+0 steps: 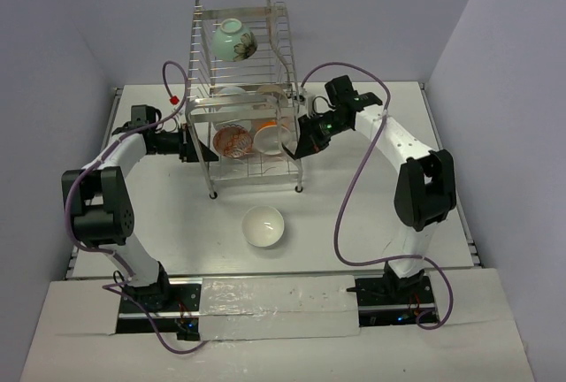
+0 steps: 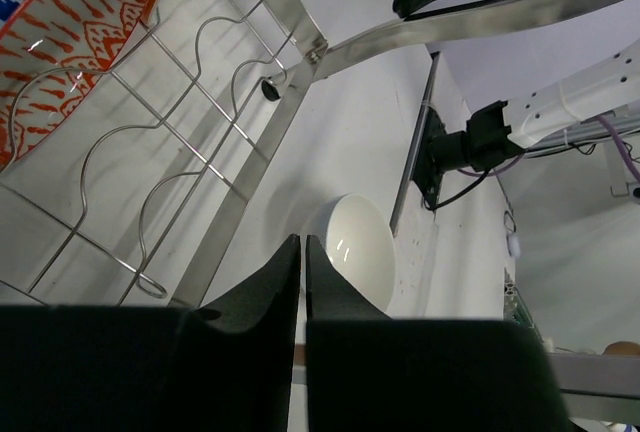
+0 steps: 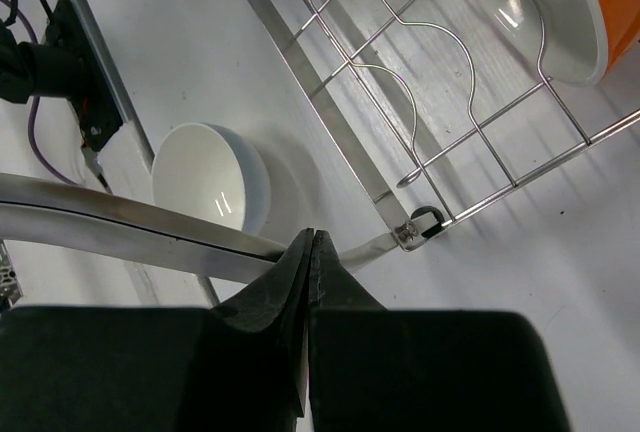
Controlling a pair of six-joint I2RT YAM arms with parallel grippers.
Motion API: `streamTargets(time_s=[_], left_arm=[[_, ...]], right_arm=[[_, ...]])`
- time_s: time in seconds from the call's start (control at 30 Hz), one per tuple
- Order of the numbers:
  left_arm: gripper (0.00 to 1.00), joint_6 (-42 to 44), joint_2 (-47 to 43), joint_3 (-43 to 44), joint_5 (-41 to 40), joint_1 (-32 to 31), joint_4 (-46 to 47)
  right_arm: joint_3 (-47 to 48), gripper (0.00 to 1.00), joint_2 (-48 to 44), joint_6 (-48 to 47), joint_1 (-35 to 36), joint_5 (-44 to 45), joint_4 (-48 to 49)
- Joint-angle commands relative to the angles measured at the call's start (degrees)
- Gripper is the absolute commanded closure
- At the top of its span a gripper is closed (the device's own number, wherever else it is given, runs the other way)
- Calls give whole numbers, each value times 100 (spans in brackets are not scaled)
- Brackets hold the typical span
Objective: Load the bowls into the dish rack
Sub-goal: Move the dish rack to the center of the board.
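The dish rack (image 1: 243,90) stands at the back middle of the table. Its top tier holds a pale mint bowl (image 1: 232,39). The lower tier holds an orange-red patterned bowl (image 1: 233,141), (image 2: 70,32), a bowl that is white inside and orange outside (image 1: 265,137), (image 3: 560,12), and white bowls behind them (image 1: 232,95). One white bowl (image 1: 263,225), (image 2: 360,247), (image 3: 210,187) sits upright on the table in front of the rack. My left gripper (image 1: 196,148), (image 2: 302,240) is shut and empty beside the rack's lower left side. My right gripper (image 1: 296,148), (image 3: 312,235) is shut and empty at the lower right side, over the rack's flat metal band (image 3: 150,227).
The rack's wavy slot wires (image 2: 200,152), (image 3: 420,82) and its rubber foot (image 3: 428,220) lie close to both grippers. Purple cables (image 1: 354,179) loop over the table by the right arm. Grey walls close in the back and both sides.
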Motion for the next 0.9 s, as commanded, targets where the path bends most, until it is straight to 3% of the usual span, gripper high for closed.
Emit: streamTargets(time_s=[0.0, 0.13, 0.2, 0.33, 0.43, 0.47, 0.57, 0.7, 0.87], left_arm=[[90, 583, -193, 22, 21, -58, -460], [89, 749, -307, -49, -23, -58, -574], [84, 803, -316, -75, -58, -67, -600], [55, 689, -246, 30, -111, -15, -417], [39, 496, -53, 416, -208, 169, -223], [37, 452, 9, 539, -208, 240, -205], [25, 302, 237, 952, -216, 468, -143], [20, 180, 431, 1322, -392, 854, -109], [15, 223, 581, 1305, -383, 1470, -64]], right_arm=[[-133, 100, -360, -77, 179, -334, -746], [-265, 100, -475, -165, 240, -290, -773], [-335, 100, -589, -156, 266, -255, -695], [-126, 98, -572, -42, 240, 200, -641], [716, 88, -239, 54, 126, 483, -957], [945, 76, -133, 81, -13, 605, -1053], [1702, 74, 175, 239, -330, 782, -1247], [2072, 74, 290, 502, -682, 1027, -1161], [1336, 71, -306, 784, -1016, 1028, -703]])
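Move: Both hands are at the dish rack's front posts, the left hand at the left post and the right hand at the right, each post about 1 cm nearer the robot than its hand. The rack's middle lies some 15 cm ahead, about 12 cm to the left hand's right and 12 cm to the right hand's left. The lone white bowl is on the table, 14 cm down: some 12 cm back and 15 cm right of the left hand, 12 cm back and 10 cm left of the right. Back towards the robot first, only a centimetre or less, both hands still hooked behind the front posts of the rack; then they swing forward about 7 cm and outward, left hand to the left, right hand to the right, by 7 to 9 cm, coming free of the rack. The right hand also rises some 5 cm. The left gripper opens wide, the right about a quarter, and the wrists yaw 15 degrees or so, left counter-clockwise, right clockwise. ##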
